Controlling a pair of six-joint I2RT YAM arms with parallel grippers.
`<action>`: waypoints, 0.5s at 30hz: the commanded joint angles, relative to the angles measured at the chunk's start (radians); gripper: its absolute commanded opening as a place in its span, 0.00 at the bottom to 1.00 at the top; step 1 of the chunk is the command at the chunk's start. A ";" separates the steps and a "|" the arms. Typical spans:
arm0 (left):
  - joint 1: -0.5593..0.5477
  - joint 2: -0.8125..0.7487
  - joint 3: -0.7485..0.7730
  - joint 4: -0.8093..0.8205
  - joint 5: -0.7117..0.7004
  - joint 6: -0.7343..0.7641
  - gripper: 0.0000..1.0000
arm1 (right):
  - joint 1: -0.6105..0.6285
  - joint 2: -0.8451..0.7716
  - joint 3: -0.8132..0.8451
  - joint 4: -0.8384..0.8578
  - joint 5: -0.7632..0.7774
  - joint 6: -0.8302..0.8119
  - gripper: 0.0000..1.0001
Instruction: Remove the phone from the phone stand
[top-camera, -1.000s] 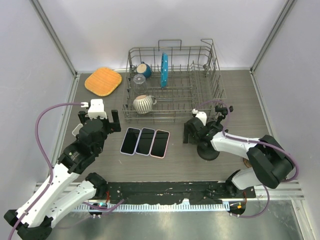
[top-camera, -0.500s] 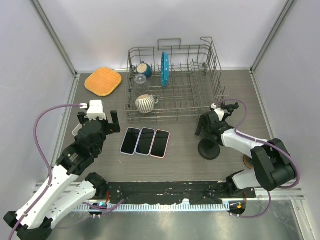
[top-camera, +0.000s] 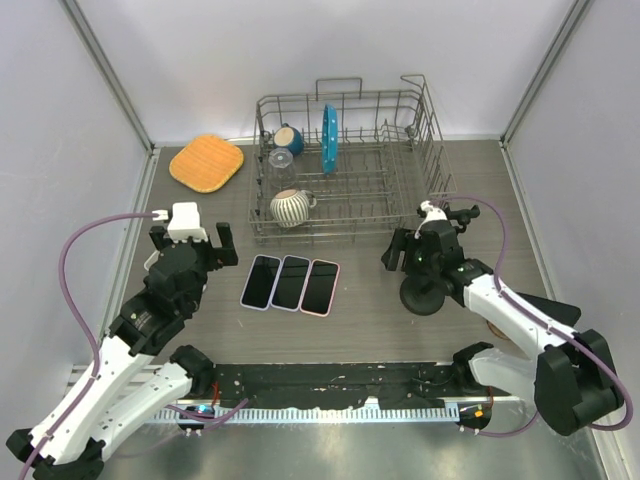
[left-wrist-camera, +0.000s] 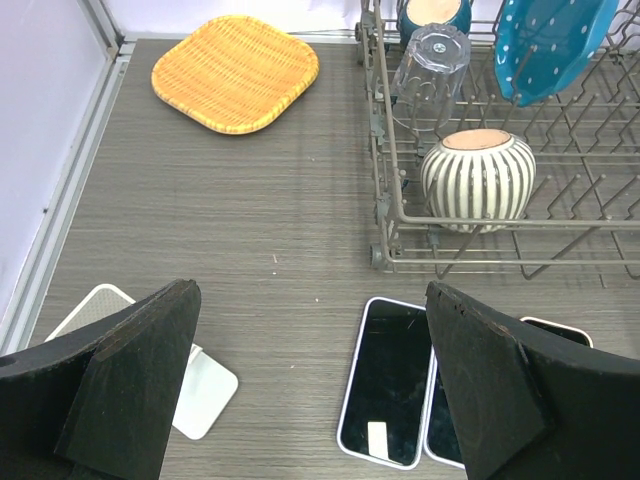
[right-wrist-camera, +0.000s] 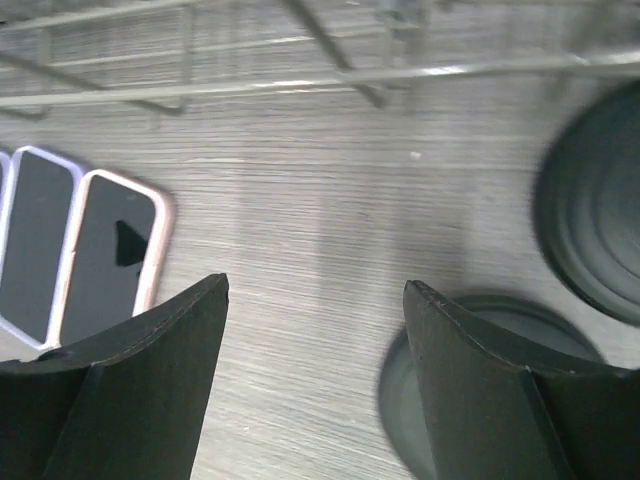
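Three phones lie flat side by side on the table: a left phone, a middle phone and a pink-edged right phone. The black round phone stand stands to their right with no phone on it. My right gripper hovers open just above and left of the stand, nothing between its fingers. Left of the phones my left gripper is wide open and holds nothing.
A wire dish rack behind the phones holds a striped mug, a glass, a teal cup and a blue plate. An orange woven mat lies at the back left. A white stand sits under my left arm.
My right gripper has risen above the black stand, and its arm has swung outward. The left gripper has barely moved.
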 joint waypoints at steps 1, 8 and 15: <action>0.009 -0.005 -0.004 0.051 0.009 0.005 1.00 | 0.034 0.004 0.073 0.023 -0.183 -0.097 0.76; 0.010 -0.018 -0.011 0.060 0.009 0.004 1.00 | 0.175 0.081 0.134 0.067 -0.224 -0.124 0.76; 0.010 -0.041 -0.012 0.057 0.014 0.002 1.00 | 0.249 0.104 0.362 -0.088 -0.175 -0.147 0.76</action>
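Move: The pink-edged phone lies flat on the table about 20 cm to the right hand's left, some 5 cm back and 8 cm below it. The middle phone lies beside it, about 28 cm left, 4 cm back, and the left phone some 36 cm left, 4 cm back. The near stand's base is about 6 cm to the hand's right and 8 cm back. From the left hand the pink-edged phone is some 25 cm right, 2 cm back and 26 cm below. The empty right hand sweeps about 10 cm to its left above the table, away from the near stand and towards the pink-edged phone, rising some 4 cm, mostly right at the start and again at the end. As it goes, the wrist swings about 25 degrees counter-clockwise, so the fingers turn further left; they stay about three-quarters open and pinch nothing. ##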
